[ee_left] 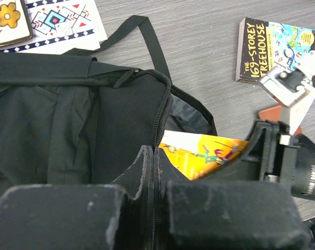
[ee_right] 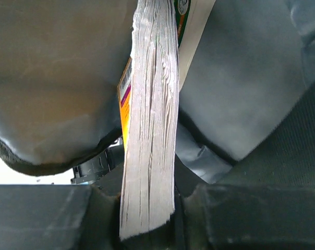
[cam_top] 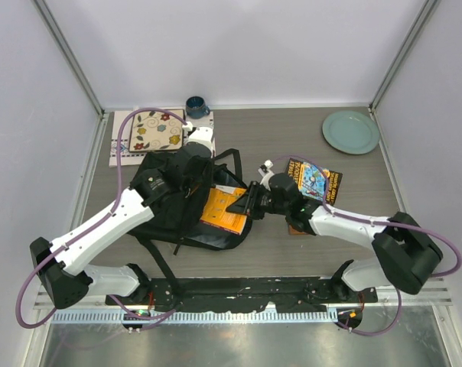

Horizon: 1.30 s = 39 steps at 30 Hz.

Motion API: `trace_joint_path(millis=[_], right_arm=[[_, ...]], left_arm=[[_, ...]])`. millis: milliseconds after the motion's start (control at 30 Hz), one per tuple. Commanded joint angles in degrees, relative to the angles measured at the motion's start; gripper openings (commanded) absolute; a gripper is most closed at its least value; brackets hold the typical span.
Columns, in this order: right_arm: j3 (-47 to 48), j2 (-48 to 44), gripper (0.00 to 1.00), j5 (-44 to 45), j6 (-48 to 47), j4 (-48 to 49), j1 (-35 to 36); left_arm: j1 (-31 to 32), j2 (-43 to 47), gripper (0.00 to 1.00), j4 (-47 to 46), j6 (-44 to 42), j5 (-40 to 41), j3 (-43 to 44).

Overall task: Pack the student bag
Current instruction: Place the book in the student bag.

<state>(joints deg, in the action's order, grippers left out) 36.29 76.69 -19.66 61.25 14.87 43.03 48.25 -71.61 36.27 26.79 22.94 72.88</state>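
Observation:
The student bag (cam_top: 170,210) is a large black backpack lying left of centre, its zipped mouth open toward the right. My left gripper (cam_top: 194,182) is shut on the bag's opening edge by the zipper (ee_left: 156,125), and in the left wrist view the gripper (ee_left: 155,194) pinches that fabric. An orange-yellow book (cam_top: 223,208) sits halfway into the mouth. My right gripper (cam_top: 243,203) is shut on it. In the right wrist view the book's page edge (ee_right: 149,130) stands between the jaws of this gripper (ee_right: 147,221), with the grey bag lining (ee_right: 241,78) around it.
A "169-Storey Treehouse" book (cam_top: 315,182) lies to the right of the bag, with a small brown wallet (cam_top: 296,227) partly under the right arm. A green plate (cam_top: 350,131) is at the back right, and a blue mug (cam_top: 196,107) and a floral notebook (cam_top: 154,131) at the back left.

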Motion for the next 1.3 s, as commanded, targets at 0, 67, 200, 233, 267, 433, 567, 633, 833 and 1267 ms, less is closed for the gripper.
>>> trace_joint_path(millis=[0, 67, 200, 233, 267, 433, 567, 633, 833, 1267], right_arm=[[4.7, 4.9, 0.0, -1.5, 1.1, 12.4, 1.2], [6.2, 7.5, 0.01, -1.3, 1.7, 15.2, 1.5], [9.1, 13.0, 0.0, 2.2, 1.3, 17.3, 3.2], [10.9, 15.1, 0.01, 3.2, 0.8, 16.2, 3.9], [11.8, 16.0, 0.01, 3.5, 0.5, 15.6, 4.1], [11.3, 15.3, 0.0, 8.2, -0.6, 12.6, 5.6], [9.7, 13.6, 0.01, 12.2, -0.5, 11.8, 6.0], [10.5, 14.9, 0.01, 12.9, 0.2, 13.8, 6.5], [15.6, 22.4, 0.01, 16.1, 2.5, 16.1, 10.8], [22.7, 32.7, 0.34, 16.3, 5.0, 14.7, 10.3]], left_arm=[[-0.2, 2.0, 0.0, -5.3, 0.5, -0.3, 2.8], [-0.2, 2.1, 0.0, -5.2, 0.5, -0.3, 2.9], [-0.2, 2.4, 0.0, -5.2, 0.8, -0.4, 2.9], [-0.1, 2.4, 0.0, -5.1, 0.9, -0.4, 2.8], [-0.2, 2.6, 0.0, -5.1, 0.9, -0.4, 2.9], [-0.2, 2.6, 0.0, -4.4, 0.7, -0.2, 3.6], [-0.2, 3.1, 0.0, -5.4, 1.1, -0.6, 3.3], [-0.1, 3.1, 0.0, -6.0, 1.4, -1.0, 3.2], [-0.1, 3.3, 0.0, -6.0, 1.6, -0.9, 3.7], [-0.1, 5.0, 0.0, -6.1, 2.6, -0.1, 2.4]])
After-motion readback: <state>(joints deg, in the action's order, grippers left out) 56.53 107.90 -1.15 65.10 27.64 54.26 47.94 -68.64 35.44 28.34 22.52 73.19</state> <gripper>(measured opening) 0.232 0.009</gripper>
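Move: The right hand already holds the orange book with its far end in the mouth of the student bag; the bag's middle lies about 13 cm to its left, level fore and aft and some 9 cm lower. The bag's raised zip edge is 5 cm left, 6 cm ahead and 10 cm above it. The Treehouse book lies 23 cm right, 5 cm ahead and 12 cm below. For the left hand, pinching that edge, the bag's middle is 6 cm left, 6 cm back and 20 cm down. Leftwards and partly forward, sinking as it goes, the right hand drives the gripped orange book about 12 cm deeper under the raised flap of the student bag, slowing almost to a stop midway before pushing on. Its fingers keep their hold. The left hand keeps the zip edge pinched and lifts it some 2 cm, mostly towards the end. ##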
